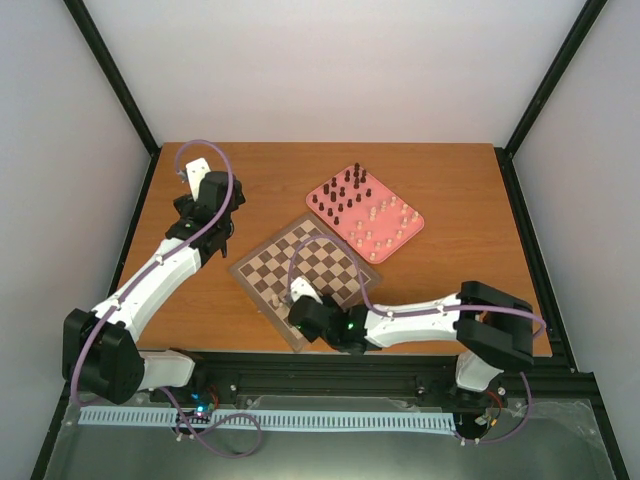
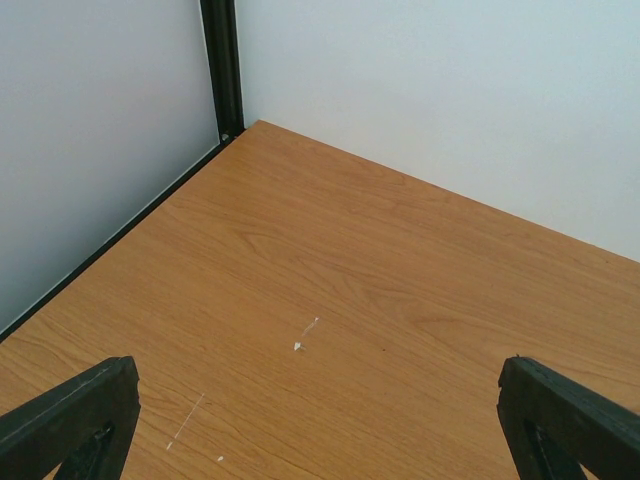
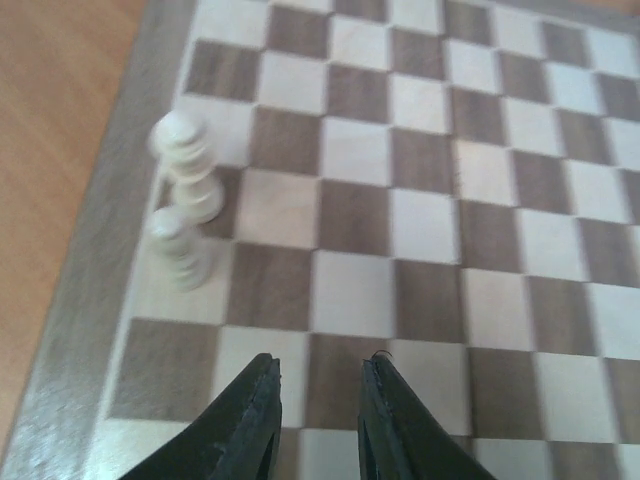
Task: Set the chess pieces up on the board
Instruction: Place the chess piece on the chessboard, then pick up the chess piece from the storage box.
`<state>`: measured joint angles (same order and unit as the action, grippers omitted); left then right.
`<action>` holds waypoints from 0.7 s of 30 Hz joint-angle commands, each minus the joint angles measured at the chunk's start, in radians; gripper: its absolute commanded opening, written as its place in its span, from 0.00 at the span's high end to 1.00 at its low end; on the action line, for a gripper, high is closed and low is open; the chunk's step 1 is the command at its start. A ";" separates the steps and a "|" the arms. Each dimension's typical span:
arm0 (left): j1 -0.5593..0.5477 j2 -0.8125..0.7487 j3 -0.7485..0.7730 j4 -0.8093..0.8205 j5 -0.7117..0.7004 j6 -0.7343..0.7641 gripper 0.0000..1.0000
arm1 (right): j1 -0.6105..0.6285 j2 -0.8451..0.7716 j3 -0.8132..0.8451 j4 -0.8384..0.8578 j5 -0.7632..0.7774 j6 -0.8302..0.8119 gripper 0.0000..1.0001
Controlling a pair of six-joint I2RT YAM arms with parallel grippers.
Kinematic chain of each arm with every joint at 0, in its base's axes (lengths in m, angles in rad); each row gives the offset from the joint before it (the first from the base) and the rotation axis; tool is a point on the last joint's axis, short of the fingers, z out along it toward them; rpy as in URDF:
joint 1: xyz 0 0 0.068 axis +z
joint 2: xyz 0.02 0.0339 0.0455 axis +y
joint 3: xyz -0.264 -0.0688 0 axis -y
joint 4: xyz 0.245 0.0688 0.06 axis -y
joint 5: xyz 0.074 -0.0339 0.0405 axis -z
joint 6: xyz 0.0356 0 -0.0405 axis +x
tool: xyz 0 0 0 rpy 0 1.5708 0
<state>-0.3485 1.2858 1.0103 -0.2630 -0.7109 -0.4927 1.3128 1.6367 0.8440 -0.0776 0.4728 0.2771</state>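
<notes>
The board (image 1: 322, 262) lies checkered in the middle of the table. Two cream chess pieces (image 3: 185, 165) (image 3: 178, 248) stand upright on its left edge squares in the right wrist view. My right gripper (image 3: 322, 365) (image 1: 300, 312) hovers low over the board's near corner, a little right of those pieces, open with nothing between its fingers. The other chess pieces, dark (image 1: 345, 190) and cream (image 1: 385, 215), stand on a pink tray (image 1: 412, 232). My left gripper (image 2: 320, 420) (image 1: 200, 190) is open over bare table at the far left, away from the board.
The pink tray sits behind and right of the board, almost touching its far corner. White walls and black frame posts (image 2: 222, 70) close in the table on three sides. The left wrist view shows only wood tabletop (image 2: 380, 270) toward the far left corner.
</notes>
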 commanded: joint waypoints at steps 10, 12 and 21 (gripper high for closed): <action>0.005 0.002 0.040 -0.002 0.012 0.017 0.00 | -0.404 -0.170 0.071 -0.081 0.138 0.020 0.74; 0.005 -0.002 0.039 -0.007 0.000 0.017 0.00 | -0.491 -0.169 0.100 -0.101 0.127 0.016 0.73; 0.005 -0.013 0.037 -0.011 0.010 0.014 0.00 | -0.812 -0.077 0.232 -0.122 0.127 -0.030 0.38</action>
<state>-0.3485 1.2858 1.0103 -0.2638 -0.7021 -0.4927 0.5941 1.5063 1.0000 -0.1741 0.5865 0.2691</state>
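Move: The white chess pieces I head back for stand on the pink tray, their group's middle some 19 cm ahead of my right hand, 22 cm to its right and 4 cm lower; the black pieces there lie about 28 cm ahead, 12 cm right. The piece I just set on the board stands 4 cm to my right hand's left, level with it, its fellow 5 cm left and 2 cm ahead. From my left hand the white group is roughly 40 cm right, 2 cm back, 22 cm below. With my right hand empty and already clear of the placed piece, I swing forward and right in one fast sweep, some 22 cm each way, rising about 10 cm, off the chessboard to above the white pieces on the tray. On the way I turn the hand about 45 degrees clockwise and lift its fingertips slightly; late in the sweep the fingers spread from nearly shut to over half open, touching nothing. ##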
